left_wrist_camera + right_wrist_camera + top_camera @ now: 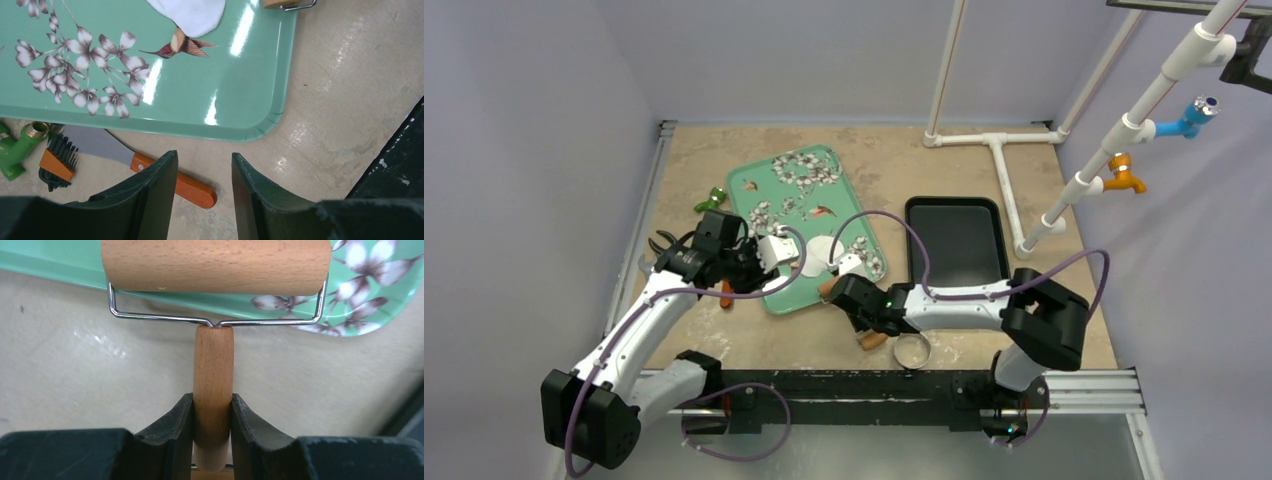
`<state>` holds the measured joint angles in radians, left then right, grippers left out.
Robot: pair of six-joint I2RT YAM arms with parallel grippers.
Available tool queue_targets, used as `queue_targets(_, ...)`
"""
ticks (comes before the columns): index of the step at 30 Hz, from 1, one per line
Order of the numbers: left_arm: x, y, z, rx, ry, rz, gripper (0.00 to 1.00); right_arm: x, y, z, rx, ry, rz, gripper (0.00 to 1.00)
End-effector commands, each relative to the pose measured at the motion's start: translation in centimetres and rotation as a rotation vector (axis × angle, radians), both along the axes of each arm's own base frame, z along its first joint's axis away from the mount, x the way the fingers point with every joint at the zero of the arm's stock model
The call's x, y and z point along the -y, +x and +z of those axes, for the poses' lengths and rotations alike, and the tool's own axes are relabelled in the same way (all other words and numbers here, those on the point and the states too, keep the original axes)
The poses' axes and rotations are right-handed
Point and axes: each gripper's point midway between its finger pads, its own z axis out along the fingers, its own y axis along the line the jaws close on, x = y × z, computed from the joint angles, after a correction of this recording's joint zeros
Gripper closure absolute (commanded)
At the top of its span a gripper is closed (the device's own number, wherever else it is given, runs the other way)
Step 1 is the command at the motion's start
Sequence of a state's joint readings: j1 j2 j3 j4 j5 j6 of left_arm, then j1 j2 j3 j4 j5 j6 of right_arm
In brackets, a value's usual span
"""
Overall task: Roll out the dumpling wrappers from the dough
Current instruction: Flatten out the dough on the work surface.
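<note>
A thin flat white round of dough (818, 256) lies on the green flowered tray (774, 190), near its front end; in the left wrist view only the dough's edge (192, 15) shows at the top. My right gripper (850, 300) (212, 402) is shut on the wooden handle (213, 365) of a small rolling pin, whose drum (215, 265) rests across the tray's front rim (50, 267). My left gripper (749, 272) (202, 156) hovers open over the table just off the tray's near left corner, with nothing between its fingers.
An orange-handled spatula (185, 189) lies on the table under my left fingers, beside a small brush (57, 162) and a green pipe fitting (15, 150). A black tray (954, 240) sits right of the green one. A metal ring cutter (912, 350) lies near the front edge. White pipes (1004, 150) stand at the back right.
</note>
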<state>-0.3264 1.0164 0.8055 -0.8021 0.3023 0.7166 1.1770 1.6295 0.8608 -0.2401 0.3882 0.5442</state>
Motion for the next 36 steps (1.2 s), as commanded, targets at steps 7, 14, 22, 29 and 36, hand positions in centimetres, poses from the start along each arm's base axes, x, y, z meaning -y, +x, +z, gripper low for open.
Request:
queue_targets(7,1.6,0.5,2.8,0.013,-0.150,0.004,0.52,0.7,2.4,10.3,0.222,-0.065,0.399,1.00)
queue_targets(14,6.3,0.0,10.7,0.007,-0.475,-0.077,0.34,-2.1,4.6,14.7,0.287,0.034,0.437,1.00)
queue_targets(22,8.0,-2.6,15.0,0.182,-0.413,-0.434,0.14,-4.6,6.0,17.5,-0.074,0.374,0.326,1.00)
queue_targets(29,9.3,-1.3,14.6,0.313,-0.278,-0.515,0.10,-4.2,6.8,17.0,-0.186,0.395,0.295,1.00)
queue_targets(36,10.7,0.3,13.0,0.442,-0.062,-0.671,0.00,-6.5,3.7,18.9,-0.350,0.558,0.465,1.00)
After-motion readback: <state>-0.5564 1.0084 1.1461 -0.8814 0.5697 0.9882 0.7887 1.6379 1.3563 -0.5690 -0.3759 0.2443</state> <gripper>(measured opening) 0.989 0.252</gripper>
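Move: The right hand holds the roller by its handle, just over the near edge of the green tray. The dough lies about 13 cm ahead of that hand, 7 cm to its left and slightly lower; the metal ring is some 7 cm back and 11 cm right at about that level. From the left hand, the roller's middle is roughly 18 cm to the right, 3 cm back and 10 cm lower, with the scraper handle 6 cm left, 1 cm ahead and 12 cm below. Up first, the right hand lifts the roller some 14 cm, carrying it forward over the tray towards the dough's side, slightly left, then easing back a little as the wrist tilts about 30 degrees; its grip stays shut. The left hand rises too, then swings right over the tray towards the roller, about 10 cm sideways, turning clockwise and spreading its fingers from half to fully open. ##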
